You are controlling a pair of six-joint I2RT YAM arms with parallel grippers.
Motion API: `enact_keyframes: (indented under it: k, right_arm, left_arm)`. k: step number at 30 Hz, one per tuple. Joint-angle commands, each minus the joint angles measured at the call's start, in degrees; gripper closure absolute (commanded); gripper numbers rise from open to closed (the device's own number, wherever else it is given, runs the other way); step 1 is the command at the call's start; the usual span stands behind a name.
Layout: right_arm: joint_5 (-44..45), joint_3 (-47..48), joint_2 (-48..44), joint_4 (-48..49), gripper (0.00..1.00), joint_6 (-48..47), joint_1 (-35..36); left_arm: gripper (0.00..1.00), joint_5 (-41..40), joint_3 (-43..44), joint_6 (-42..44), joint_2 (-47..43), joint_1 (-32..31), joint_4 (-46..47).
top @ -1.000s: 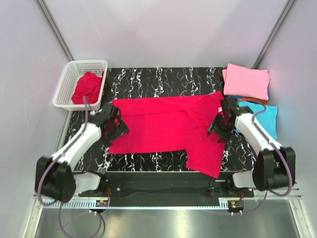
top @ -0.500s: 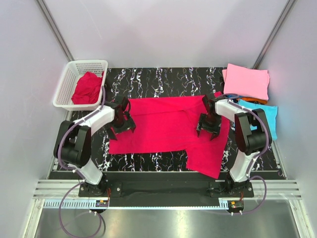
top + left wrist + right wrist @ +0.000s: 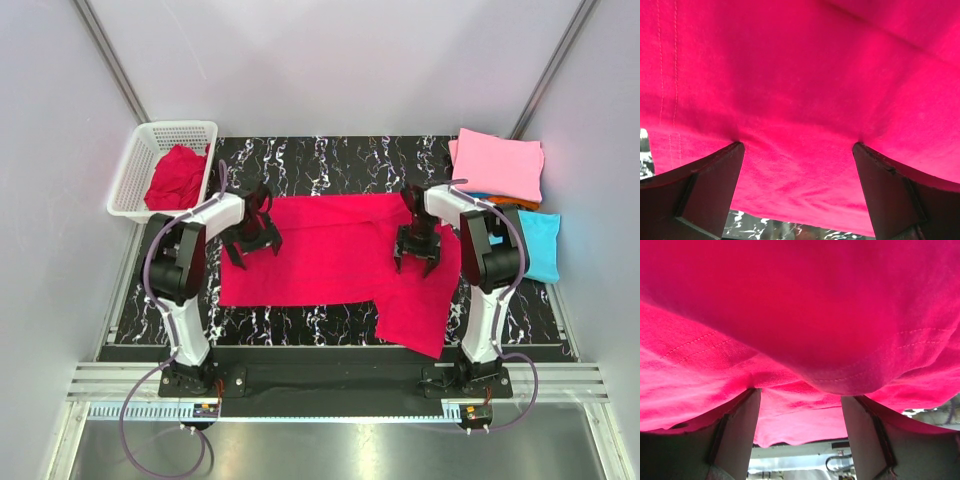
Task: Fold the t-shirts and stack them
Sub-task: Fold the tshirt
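A crimson-red t-shirt (image 3: 330,260) lies spread across the black marble table (image 3: 320,155), one part hanging toward the near edge at the right. My left gripper (image 3: 253,248) stands open on the shirt's left part, both fingertips pressed down on the cloth (image 3: 800,90) and nothing pinched between them (image 3: 797,146). Over the shirt's right part my right gripper (image 3: 415,262) is open too, its fingertips touching rumpled cloth (image 3: 800,315) near a stitched hem (image 3: 801,394). Another red t-shirt (image 3: 176,177) lies bunched in the basket. A folded pink t-shirt (image 3: 497,165) tops an orange one (image 3: 518,203) and a turquoise one (image 3: 538,245).
The white mesh basket (image 3: 130,175) stands at the table's far left corner. The folded stack sits at the far right. Both arm bases are mounted on the rail (image 3: 330,375) along the near edge. Grey walls close in the sides and back.
Both arms have swung inward and down. The left gripper went from the shirt's left edge onto the cloth. The right gripper moved left and its jaws widened.
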Motion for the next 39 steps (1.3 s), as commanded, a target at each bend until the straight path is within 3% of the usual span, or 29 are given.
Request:
enact_keyframes:
  k: [1,12,18,25,29,39]
  right_arm:
    - [6.93,2.96,6.45,5.77,0.27,-0.85,0.24]
    - [10.17,21.85,17.35,0.50,0.27,-3.40,0.07]
    - [9.92,38.26,25.95,-2.05,0.27,-5.51,-1.51]
    - [10.44,52.27,32.48,-8.82,0.28,-7.62,-1.96]
    - [10.96,50.79,29.59,-9.97,0.28,-7.09,-1.96]
    - [11.85,31.31,4.66,-4.26,0.26,-4.20,-1.96]
  left_arm:
    - [0.01,1.02,5.21,0.59,3.73,1.61,2.40]
    - [0.01,2.51,23.39,2.34,17.10,5.66,0.20]
    - [0.01,3.74,32.46,2.96,23.08,7.06,-1.73]
    - [0.01,5.50,37.39,4.54,25.46,7.86,-2.88]
    - [0.01,5.60,35.47,6.12,22.21,7.94,-2.53]
    - [0.01,4.54,22.29,9.20,0.69,7.94,2.04]
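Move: Both hands are down on the spread red t-shirt, fingers open; its middle lies about 22 cm to the left hand's right, level with it, and some 22 cm left and 3 cm ahead of the right hand. The basket is roughly 22 cm ahead and 26 cm left of the left hand. From the right hand, the pink shirt is about 27 cm ahead and 23 cm right, the blue shirt 6 cm ahead and 29 cm right. Both open hands drag the t-shirt forward some 15 cm, then lift off about 3 cm, easing slightly back. ##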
